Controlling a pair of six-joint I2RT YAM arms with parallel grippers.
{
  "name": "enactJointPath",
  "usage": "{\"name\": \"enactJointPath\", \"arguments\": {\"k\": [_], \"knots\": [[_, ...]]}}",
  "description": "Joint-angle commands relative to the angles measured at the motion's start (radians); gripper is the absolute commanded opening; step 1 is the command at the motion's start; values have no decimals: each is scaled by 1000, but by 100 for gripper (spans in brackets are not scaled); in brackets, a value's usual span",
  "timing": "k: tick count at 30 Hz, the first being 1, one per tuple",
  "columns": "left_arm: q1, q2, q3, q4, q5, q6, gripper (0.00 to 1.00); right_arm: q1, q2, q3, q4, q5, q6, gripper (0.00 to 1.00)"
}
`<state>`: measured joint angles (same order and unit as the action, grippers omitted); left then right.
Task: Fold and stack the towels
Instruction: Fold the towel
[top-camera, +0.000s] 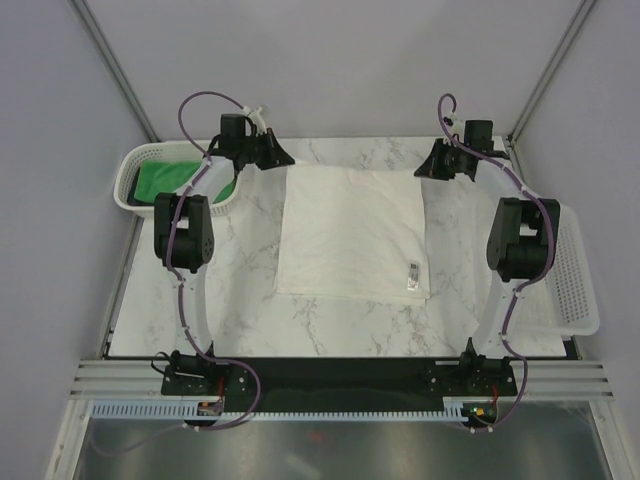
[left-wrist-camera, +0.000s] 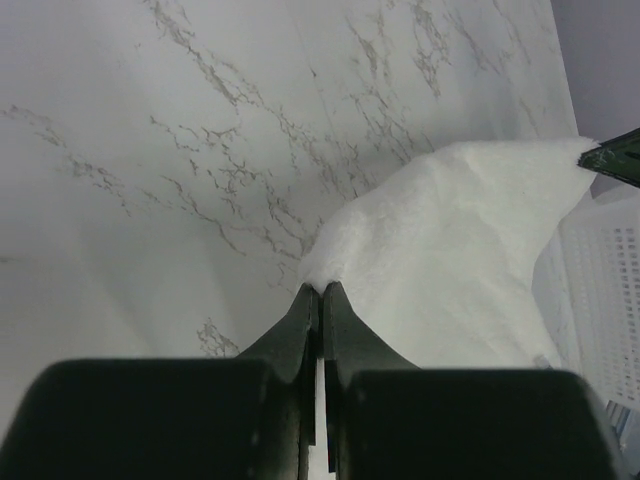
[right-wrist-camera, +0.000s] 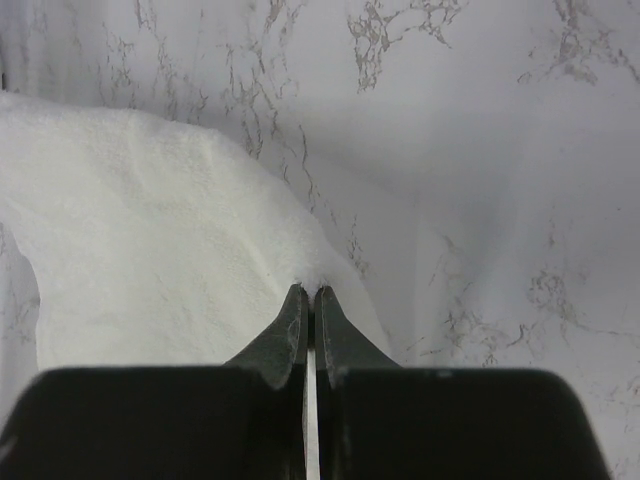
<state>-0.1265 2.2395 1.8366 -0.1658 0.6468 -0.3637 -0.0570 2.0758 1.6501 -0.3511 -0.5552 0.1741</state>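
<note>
The white fluffy towel (top-camera: 352, 235) lies spread on the marble table, a small label near its front right corner. My left gripper (top-camera: 283, 158) is shut on the towel's far left corner, and in the left wrist view the cloth (left-wrist-camera: 460, 250) rises into a peak at the left gripper (left-wrist-camera: 321, 288). My right gripper (top-camera: 424, 168) is shut on the far right corner; the right wrist view has the white towel (right-wrist-camera: 160, 240) pinched at the right gripper (right-wrist-camera: 307, 290). A green towel (top-camera: 165, 180) sits in the left basket. No navy towel is in view.
A white mesh basket (top-camera: 135, 170) stands at the far left of the table holding the green towel. Another white mesh basket (top-camera: 575, 270) lies along the right edge, also seen in the left wrist view as the basket (left-wrist-camera: 610, 290). Grey walls close the back.
</note>
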Motion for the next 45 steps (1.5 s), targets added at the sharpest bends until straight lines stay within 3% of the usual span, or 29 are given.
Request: {"name": "enactJointPath", "arguments": {"k": [1, 7, 17, 24, 30, 36, 45], "knots": [[11, -70, -2, -6, -29, 52, 2, 5, -91, 27, 61, 21, -4, 0], [14, -156, -7, -11, -9, 69, 2, 19, -284, -67, 173, 64, 18, 0], [14, -463, -37, 2, 16, 63, 2, 22, -621, -171, 322, 141, 106, 0], [14, -698, -80, -18, -9, 65, 2, 20, -854, -217, 330, 218, 139, 0], [14, -865, -111, -132, -42, 121, 2, 22, -1084, -291, 296, 252, 159, 0], [14, -946, -82, -244, -29, 120, 2, 20, -1162, -289, 268, 196, 211, 0], [14, -838, -82, -282, -122, 178, 2, 20, -1045, -305, 304, 181, 215, 0]]}}
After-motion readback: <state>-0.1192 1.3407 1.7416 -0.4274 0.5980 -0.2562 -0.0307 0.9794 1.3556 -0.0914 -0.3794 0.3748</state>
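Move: Straight back from the left hand some 37 cm and 2 cm to its left, 11 cm lower, lies the towel's near-left corner; the green towel in its basket is about 26 cm left and 3 cm back, 9 cm lower. From the right hand the near-right corner lies about 36 cm back, 3 cm left and 8 cm below, the tag roughly 30 cm back and 5 cm left, and the empty basket's middle some 25 cm back and 23 cm right. Hoisting the white towel by its two far corners, still pinched in shut fingers, both hands sweep up and back, the left about 35 cm high and the right 40 cm, each 20-odd cm back, tipping their fingertips up; the left also edges outward. At the top both turn and begin to sink and come forward by 2 or 3 cm. ##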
